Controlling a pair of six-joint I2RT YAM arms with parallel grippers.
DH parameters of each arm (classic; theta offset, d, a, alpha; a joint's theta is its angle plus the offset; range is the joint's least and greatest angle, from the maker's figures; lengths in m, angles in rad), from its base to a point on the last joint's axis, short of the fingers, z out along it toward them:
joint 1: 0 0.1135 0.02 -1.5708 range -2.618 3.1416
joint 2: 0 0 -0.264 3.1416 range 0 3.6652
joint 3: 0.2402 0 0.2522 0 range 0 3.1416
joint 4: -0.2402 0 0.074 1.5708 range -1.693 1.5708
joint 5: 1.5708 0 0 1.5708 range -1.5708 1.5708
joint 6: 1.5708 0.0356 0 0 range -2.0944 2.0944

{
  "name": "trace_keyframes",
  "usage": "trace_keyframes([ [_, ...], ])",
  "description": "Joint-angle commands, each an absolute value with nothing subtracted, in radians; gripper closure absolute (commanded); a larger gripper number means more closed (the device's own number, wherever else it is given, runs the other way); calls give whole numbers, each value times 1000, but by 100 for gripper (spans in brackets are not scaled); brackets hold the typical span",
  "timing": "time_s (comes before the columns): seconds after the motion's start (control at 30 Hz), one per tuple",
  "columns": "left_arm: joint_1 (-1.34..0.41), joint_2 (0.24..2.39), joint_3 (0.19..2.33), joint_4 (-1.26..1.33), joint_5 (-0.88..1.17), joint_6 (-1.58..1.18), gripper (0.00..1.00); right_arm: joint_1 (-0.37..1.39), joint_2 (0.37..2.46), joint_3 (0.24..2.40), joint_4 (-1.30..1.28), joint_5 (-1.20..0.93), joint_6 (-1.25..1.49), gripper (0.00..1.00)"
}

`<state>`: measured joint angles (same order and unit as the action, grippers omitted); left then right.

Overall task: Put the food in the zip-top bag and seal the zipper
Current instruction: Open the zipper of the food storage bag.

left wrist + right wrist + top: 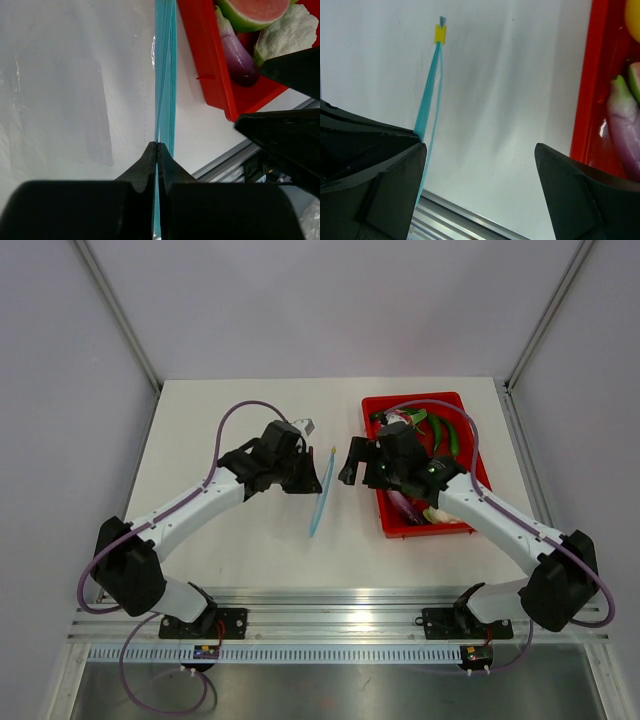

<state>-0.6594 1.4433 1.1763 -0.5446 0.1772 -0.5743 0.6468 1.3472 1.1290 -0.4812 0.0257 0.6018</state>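
Observation:
The zip-top bag [75, 100] is a clear film with its light-blue zipper [322, 495] running as a thin line down the table's middle. My left gripper [306, 478] is shut on that zipper edge [165, 75], jaws pressed together on the strip. A yellow slider [440, 34] sits at the zipper's [427, 95] far end. My right gripper [350, 465] stands open just right of the strip, nothing between its fingers [395, 185]. The food lies in the red tray [415, 398]: a watermelon wedge [255, 12], a purple eggplant [237, 55] and a yellow fruit [634, 15].
The red tray [210, 75] also holds a white cauliflower-like piece [287, 35] and long green vegetables [445, 435]. The table's aluminium front rail [465, 215] runs along the table's near edge, by the arm bases. White table surface lies between the zipper and the tray [585, 90].

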Motion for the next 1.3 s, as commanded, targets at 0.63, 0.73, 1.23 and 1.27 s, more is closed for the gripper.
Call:
trace_keyframes([
  [0.63, -630, 1364, 1190, -489, 251, -626, 100, 709, 1505, 1158, -330, -74, 675, 24],
  [0.73, -630, 1361, 1190, -491, 253, -626, 100, 715, 1540, 1173, -316, -86, 673, 30],
  [1.23, -609, 1325, 1186, -634, 46, -577, 98, 727, 1540, 1207, -416, 48, 667, 100],
  [1.27, -611, 1328, 1186, -626, 49, -583, 91, 733, 1551, 1213, -419, 52, 672, 100],
])
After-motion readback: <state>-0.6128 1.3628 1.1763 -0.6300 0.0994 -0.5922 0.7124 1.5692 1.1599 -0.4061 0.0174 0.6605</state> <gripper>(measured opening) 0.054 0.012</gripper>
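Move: My left fingers already pinch the bag's teal zipper about halfway along, the bag hanging below them. From my open right hand that zipper is about 8 cm to the left, some 5 cm lower and level fore and aft. The yellow zipper clip is about 6 cm left of my right hand, 11 cm farther out and 6 cm lower; the eggplant in the red bin lies some 13 cm right, 5 cm ahead and 14 cm below. I bring my right hand left and down, about 6 cm each way, onto the near-side strip of the zipper and shut its wide-open fingers to pinch it. Meanwhile my left hand keeps its pinch on the other strip and rises about 2 cm, then draws away some 3 cm to the left while my right hand backs off a little to the right. ##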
